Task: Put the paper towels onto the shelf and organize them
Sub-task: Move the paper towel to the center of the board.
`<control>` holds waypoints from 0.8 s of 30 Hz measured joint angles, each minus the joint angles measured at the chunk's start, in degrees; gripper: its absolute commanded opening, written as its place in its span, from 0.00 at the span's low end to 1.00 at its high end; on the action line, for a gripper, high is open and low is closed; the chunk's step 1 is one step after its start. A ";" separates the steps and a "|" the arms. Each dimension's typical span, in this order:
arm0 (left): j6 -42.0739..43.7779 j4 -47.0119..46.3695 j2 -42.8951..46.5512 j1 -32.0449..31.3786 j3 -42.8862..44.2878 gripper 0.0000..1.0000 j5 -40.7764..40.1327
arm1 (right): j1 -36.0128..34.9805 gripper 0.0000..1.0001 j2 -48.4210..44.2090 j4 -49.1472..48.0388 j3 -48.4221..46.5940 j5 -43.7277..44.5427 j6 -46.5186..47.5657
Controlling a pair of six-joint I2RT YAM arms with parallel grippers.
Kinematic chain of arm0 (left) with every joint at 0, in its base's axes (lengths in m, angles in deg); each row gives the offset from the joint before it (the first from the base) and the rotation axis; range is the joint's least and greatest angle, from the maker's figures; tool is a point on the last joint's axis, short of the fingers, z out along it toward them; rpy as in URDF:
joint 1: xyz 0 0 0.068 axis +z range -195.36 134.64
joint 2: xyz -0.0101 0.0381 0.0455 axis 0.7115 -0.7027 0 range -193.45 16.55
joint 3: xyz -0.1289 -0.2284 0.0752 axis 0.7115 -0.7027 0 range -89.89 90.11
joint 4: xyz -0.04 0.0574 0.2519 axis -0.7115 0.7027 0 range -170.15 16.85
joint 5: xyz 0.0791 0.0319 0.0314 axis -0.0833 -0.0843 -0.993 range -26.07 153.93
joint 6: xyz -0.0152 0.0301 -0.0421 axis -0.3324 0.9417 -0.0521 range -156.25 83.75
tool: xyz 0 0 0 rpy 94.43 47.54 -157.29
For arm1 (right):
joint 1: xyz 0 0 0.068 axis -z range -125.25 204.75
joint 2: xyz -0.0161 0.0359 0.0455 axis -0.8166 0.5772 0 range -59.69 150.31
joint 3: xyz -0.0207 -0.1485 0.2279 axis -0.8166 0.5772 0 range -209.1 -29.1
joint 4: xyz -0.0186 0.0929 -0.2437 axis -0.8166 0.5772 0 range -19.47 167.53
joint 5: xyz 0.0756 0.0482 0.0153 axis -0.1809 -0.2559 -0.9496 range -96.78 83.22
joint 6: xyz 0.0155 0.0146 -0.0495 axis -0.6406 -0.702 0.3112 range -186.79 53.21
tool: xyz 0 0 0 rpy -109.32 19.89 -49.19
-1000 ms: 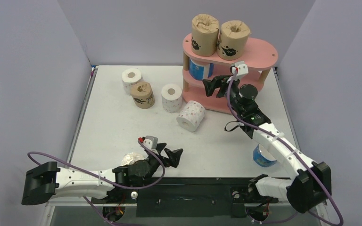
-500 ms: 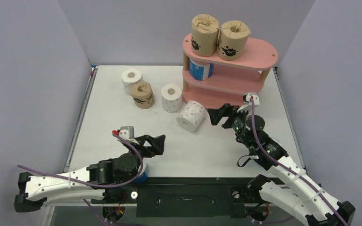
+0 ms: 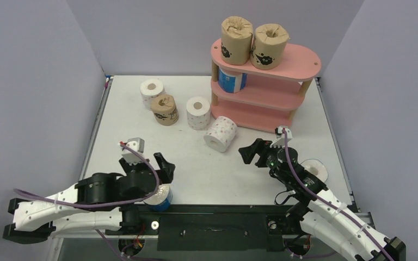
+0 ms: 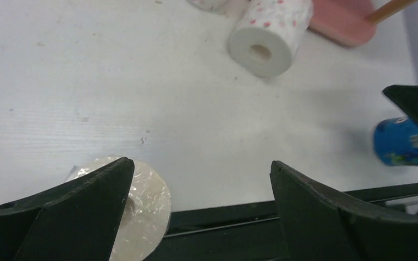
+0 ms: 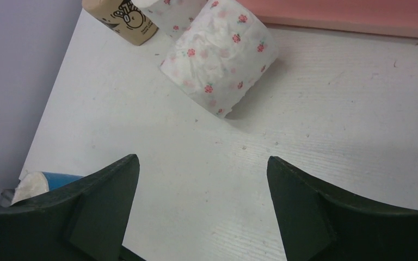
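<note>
The pink shelf (image 3: 299, 60) stands at the back right, with two brown paper towels (image 3: 236, 33) (image 3: 270, 43) on its top board and a blue one (image 3: 232, 81) on the middle board. On the table stand a white roll (image 3: 152, 89), a brown roll (image 3: 165, 110) and a dotted roll (image 3: 198, 112); another dotted roll (image 3: 221, 133) (image 5: 220, 60) lies on its side. My left gripper (image 3: 162, 165) (image 4: 201, 174) is open and empty, just above a blue roll (image 3: 159, 199) (image 4: 144, 209) at the near edge. My right gripper (image 3: 253, 151) (image 5: 202, 163) is open and empty, near the lying dotted roll.
A further blue roll (image 3: 315, 171) (image 4: 400, 142) stands upright beside my right arm at the near right. The table's black front rail (image 3: 212, 220) runs below both grippers. Grey walls enclose the left, back and right sides.
My right gripper has pulled back from the shelf's middle board toward the near edge, empty. My left arm has swung left, uncovering the blue roll at the near edge.
</note>
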 measured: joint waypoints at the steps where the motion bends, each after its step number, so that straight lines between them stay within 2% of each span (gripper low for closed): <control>1: -1.25 3.23 -3.74 0.00 2.10 0.96 1.01 | 0.00 0.82 -0.61 -0.09 0.87 -0.13 0.09; 5: -5.73 12.55 -18.03 -0.02 5.77 0.96 4.22 | -0.02 0.82 -2.97 0.07 4.17 -0.31 0.09; 8: -7.63 15.80 -23.82 -0.04 4.22 0.96 6.93 | -0.04 0.82 -4.11 -0.02 5.60 -0.22 -0.13; 17: -8.98 16.33 -15.17 1.62 -3.39 0.97 9.44 | -0.04 0.82 -5.79 -0.07 7.89 -0.20 -1.18; 21: -8.81 14.47 -15.89 4.48 -4.70 1.00 10.73 | -0.04 0.82 -5.70 -0.31 7.96 -0.20 -1.25; 24: -8.83 12.94 -17.70 5.01 -5.35 0.91 11.78 | -0.04 0.82 -5.68 -0.90 8.13 -0.20 -1.42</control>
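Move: The blue-wrapped paper towel standing on the near table edge is almost under the left hand: about 2 cm back, 4 cm to its left and 19 cm below. Well beyond lie, at much the same depth, the tipped flowered towel, roughly 25 cm ahead and 18 cm right of the left hand, and the upright flowered towel, some 35 cm ahead and 9 cm right. From the right hand the blue towel is about 31 cm left, 9 cm back and 13 cm below. Onto the blue-wrapped towel at the near edge the left hand sinks about 11 cm, fast at first and then slowing, drawing back slightly; its wrist rolls the left side up and tips the fingers further down, some 30 degrees in all, jaws staying wide open. The right hand, still open and empty, eases down about 4 cm and a little back, then waits. ##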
